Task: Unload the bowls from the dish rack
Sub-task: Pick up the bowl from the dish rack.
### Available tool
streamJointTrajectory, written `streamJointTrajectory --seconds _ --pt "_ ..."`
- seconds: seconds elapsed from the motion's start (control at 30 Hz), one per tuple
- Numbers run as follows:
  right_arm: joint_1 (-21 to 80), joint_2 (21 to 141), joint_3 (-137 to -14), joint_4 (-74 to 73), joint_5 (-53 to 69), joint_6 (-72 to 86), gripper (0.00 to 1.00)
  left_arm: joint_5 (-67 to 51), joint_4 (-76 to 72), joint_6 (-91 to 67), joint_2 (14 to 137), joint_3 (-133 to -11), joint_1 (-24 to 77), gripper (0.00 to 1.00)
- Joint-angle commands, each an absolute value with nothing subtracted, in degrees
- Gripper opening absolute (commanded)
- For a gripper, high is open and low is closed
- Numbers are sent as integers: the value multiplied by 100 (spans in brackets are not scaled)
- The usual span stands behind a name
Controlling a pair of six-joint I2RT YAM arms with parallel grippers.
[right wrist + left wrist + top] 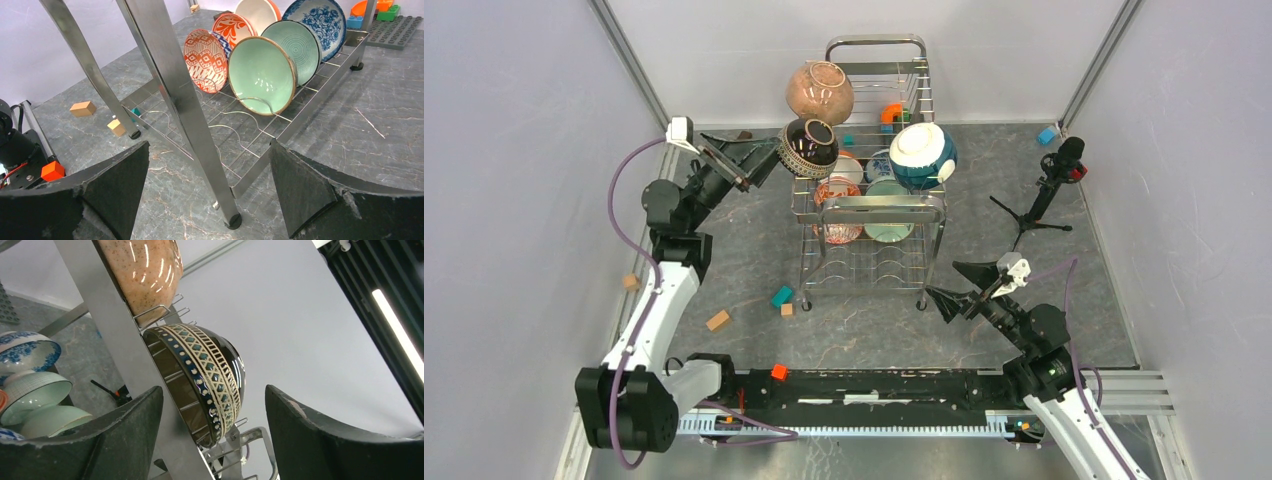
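The dish rack [871,205] stands mid-table. On its upper tier are a pink-brown speckled bowl [819,92], a dark patterned bowl [809,147] and a teal-and-white bowl [922,155]. My left gripper [774,160] is open at the dark bowl's left side. In the left wrist view that bowl [205,372] and a rack bar [125,360] lie ahead between the spread fingers, untouched. The lower tier holds a red-patterned bowl [205,60], a pale green bowl [260,75] and a blue-patterned bowl [320,20]. My right gripper [210,144] is open, low near the rack's front leg [200,130].
A small black tripod with a microphone [1044,190] stands right of the rack. Loose blocks lie left of the rack: teal [781,296], wooden [717,320] and another at the table's left edge [631,282]. A grey studded plate [395,30] lies behind the rack.
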State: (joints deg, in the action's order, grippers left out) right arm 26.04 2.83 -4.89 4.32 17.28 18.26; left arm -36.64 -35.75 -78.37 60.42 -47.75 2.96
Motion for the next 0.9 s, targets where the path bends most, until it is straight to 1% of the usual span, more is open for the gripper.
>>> streamJointTrajectory --seconds 0.0,0.3,0.53,0.7,0.87 --pt "2625 333 -447 746 1651 1891 95 -3992 -4798 -8755 6327 -4708 281 79" --pt "2626 327 -410 760 1646 1908 95 -4050 -5261 -9040 6481 -4680 292 71" --pt "2627 380 -411 790 1650 1919 95 -4103 -6101 -9632 6875 -4570 345 63" --pt "2621 411 -413 799 1644 1931 95 -4131 -6636 -9995 7150 -4562 393 60" --pt "2622 415 -412 813 1652 1925 95 -4119 -6746 -10037 7281 -4605 477 57"
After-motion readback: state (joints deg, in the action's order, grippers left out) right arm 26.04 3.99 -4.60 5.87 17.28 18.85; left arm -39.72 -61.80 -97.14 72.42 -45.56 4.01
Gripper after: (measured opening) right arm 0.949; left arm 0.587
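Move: The black patterned bowl, upside down and tilted on the rack's top tier, sits about 7 cm to my left hand's right, some 4 cm ahead and roughly level with it. The pink bowl stands about 11 cm beyond the black bowl and 3 cm farther right; the blue-and-white bowl about 19 cm to the black bowl's right, nearly in line. From my idle right hand the black bowl is some 17 cm ahead, 25 cm left and 23 cm higher. I ease my left hand in towards the black bowl's near side, only about 1.5 cm net to the right and forward, bobbing up a centimetre midway and sinking back. Mostly I turn the wrist, some 15 degrees: clockwise, with its left side dipping. Meanwhile my wide-open fingers narrow to a little over half open, ready to straddle the rim; I can't see that they touch it. ##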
